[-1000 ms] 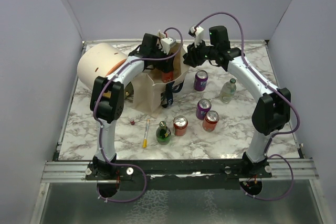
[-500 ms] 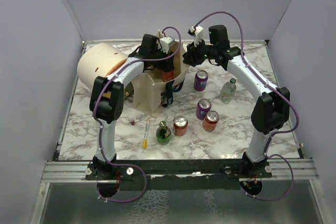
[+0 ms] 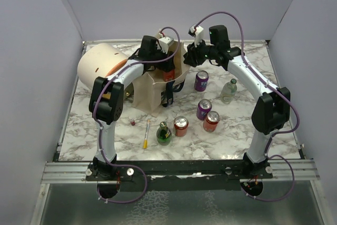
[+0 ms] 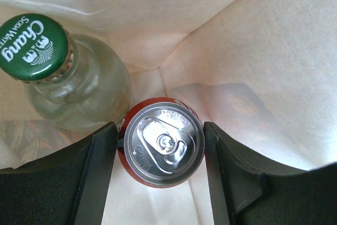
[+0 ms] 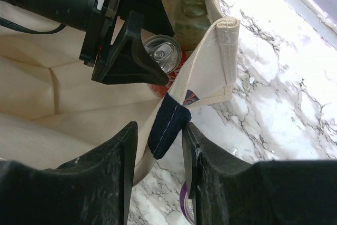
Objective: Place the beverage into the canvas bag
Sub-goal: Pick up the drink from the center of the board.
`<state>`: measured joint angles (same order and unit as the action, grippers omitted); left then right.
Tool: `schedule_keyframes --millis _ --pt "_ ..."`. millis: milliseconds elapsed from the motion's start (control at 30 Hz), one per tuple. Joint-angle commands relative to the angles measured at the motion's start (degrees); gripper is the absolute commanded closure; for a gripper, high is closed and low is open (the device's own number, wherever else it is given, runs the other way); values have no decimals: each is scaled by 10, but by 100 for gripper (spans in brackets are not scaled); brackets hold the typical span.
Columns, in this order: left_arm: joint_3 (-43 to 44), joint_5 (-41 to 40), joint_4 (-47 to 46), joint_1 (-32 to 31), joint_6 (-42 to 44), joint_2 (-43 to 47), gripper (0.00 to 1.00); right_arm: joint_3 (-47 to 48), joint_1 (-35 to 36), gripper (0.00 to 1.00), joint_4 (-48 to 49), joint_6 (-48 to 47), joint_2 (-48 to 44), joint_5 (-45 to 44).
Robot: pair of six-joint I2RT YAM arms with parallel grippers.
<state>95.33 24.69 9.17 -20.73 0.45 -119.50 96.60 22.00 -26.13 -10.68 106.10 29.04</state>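
The canvas bag stands upright behind the table's middle with its mouth open. My left gripper reaches down inside it, shut on a red can, one finger on each side of the can's top. Beside that can in the bag stands a clear glass bottle with a green cap. At the bag's right rim my right gripper is part open around the navy strap and the canvas edge. The right wrist view also shows the red can under the left fingers.
A cream-and-orange drum lies left of the bag. Right of and in front of the bag stand two purple cans, two red cans, a clear bottle and a green bottle. A yellow pen lies nearby.
My right gripper has stayed still at the bag's rim. The left gripper has stayed in the bag with the can, barely shifting.
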Motion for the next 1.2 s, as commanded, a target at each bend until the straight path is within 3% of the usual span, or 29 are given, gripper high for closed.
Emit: schedule_keyframes --millis 0,67,433,1033,1167 --pt "-27 16 -5 -2 8 12 92 13 -1 59 -17 -2 12 8" --pt "-31 13 5 -1 19 15 81 14 -1 57 -18 -3 12 9" --pt "-24 7 52 -1 41 39 43 22 -2 48 -18 4 4 19" --pt "1 10 98 -1 21 77 4 15 -1 40 -11 12 -10 37" --pt "3 12 105 -1 31 94 1 14 -1 38 -9 12 -17 38"
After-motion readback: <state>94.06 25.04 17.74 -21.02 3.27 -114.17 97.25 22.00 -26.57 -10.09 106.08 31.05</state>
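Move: The red can is between the left fingers inside the canvas bag, its middle about 3 cm below that hand. The clear bottle stands some 8 cm ahead of the left hand and 1 cm to its left, a couple of centimetres lower. The bag rim's navy tab is right between the right fingers; from that hand the red can lies about 5 cm ahead, 8 cm left and 11 cm down, and a purple can 2 cm ahead, 6 cm right and 16 cm down. The red can is let go inside the bag: the left hand eases back about 1 cm with its grip unchanged, then opens its fingers nearly fully while drawing back off the can, about 3 cm in all, rising some 1.5 cm at the end. Around the bag rim's navy tab the right fingers spread partly, that hand staying nearly in place. ##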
